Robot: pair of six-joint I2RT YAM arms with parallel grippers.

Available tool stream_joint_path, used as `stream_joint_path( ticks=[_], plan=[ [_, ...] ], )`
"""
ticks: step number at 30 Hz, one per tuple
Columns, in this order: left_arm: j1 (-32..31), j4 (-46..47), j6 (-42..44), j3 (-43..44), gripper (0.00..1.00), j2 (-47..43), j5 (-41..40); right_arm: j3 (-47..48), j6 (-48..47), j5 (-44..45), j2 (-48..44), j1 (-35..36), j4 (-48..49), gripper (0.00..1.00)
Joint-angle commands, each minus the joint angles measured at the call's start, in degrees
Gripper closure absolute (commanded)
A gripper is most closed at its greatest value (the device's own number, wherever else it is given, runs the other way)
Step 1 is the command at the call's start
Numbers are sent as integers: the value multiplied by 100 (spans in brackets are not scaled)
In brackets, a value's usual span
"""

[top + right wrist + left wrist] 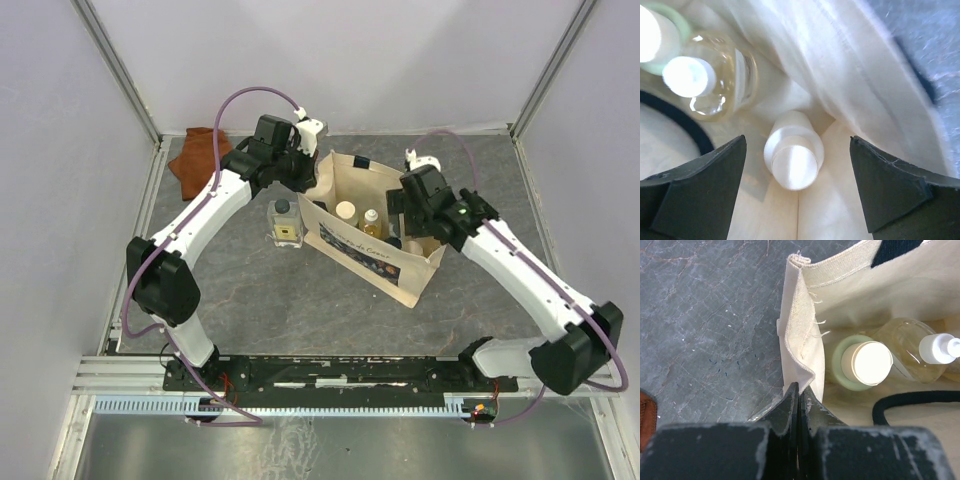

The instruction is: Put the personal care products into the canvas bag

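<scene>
The beige canvas bag point(372, 262) stands open in the middle of the table. My left gripper point(799, 388) is shut on the bag's rim point(799, 335) at its left corner and holds it apart. Inside stand a mint-green bottle point(866, 363) and an amber bottle point(910, 347), both white-capped. My right gripper point(797, 142) reaches into the bag's right end, open. A cream bottle point(792, 150) lies between its fingers, untouched by either. A clear square bottle point(284, 222) with a dark cap stands on the table just left of the bag.
A rust-brown folded cloth point(200, 160) lies at the back left near the frame post. The bag's black handle strap point(912, 401) loops along its front wall. White enclosure walls stand on the left, right and far sides.
</scene>
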Motion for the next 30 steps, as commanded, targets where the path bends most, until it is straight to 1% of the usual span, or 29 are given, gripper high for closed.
stream_joint_path(
  ticks=[1,3,7,10,12,16,19,22,25,30],
  plan=[
    [37,101,22,9,97,-104,208,872,-231,434,-579,3,-736,8],
    [40,102,44,59,98,-38,275,1076,-263,482,-782,71,-893,7],
    [65,109,79,263,97,185,471,1486,-210,1068,-1019,375,-1451,7],
    [76,115,126,509,97,393,497,1741,-170,1192,-1196,632,-1605,7],
    [88,109,157,711,97,546,514,1801,-125,1175,-1282,893,-1543,7],
    [127,72,186,1182,97,913,523,1734,10,1421,-1195,1707,-1365,8],
    [177,-23,208,1616,97,1146,515,1538,58,1630,-969,2338,-965,9],
    [239,-59,223,1867,97,1296,527,1416,-22,1672,-622,2896,-424,9],
    [306,-59,200,2004,97,1385,545,1376,-210,1566,-76,3161,127,8],
    [389,-60,220,2079,97,1432,476,1296,-400,987,618,3279,969,7]
  ],
)
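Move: The glass bottle stands on the table about 22 cm left of the right hand, level with it fore-and-aft and some 13 cm lower. In the bag, the white bottle is right under that hand, about 12 cm down, and the amber bottle is roughly 7 cm left, 2 cm ahead and 13 cm down. From the left hand, shut on the bag's rim, the glass bottle is about 6 cm left, 7 cm back and 16 cm below. Open right hand rises from the bag, swings about 15 cm left towards glass bottle; left pulls rim forward. ##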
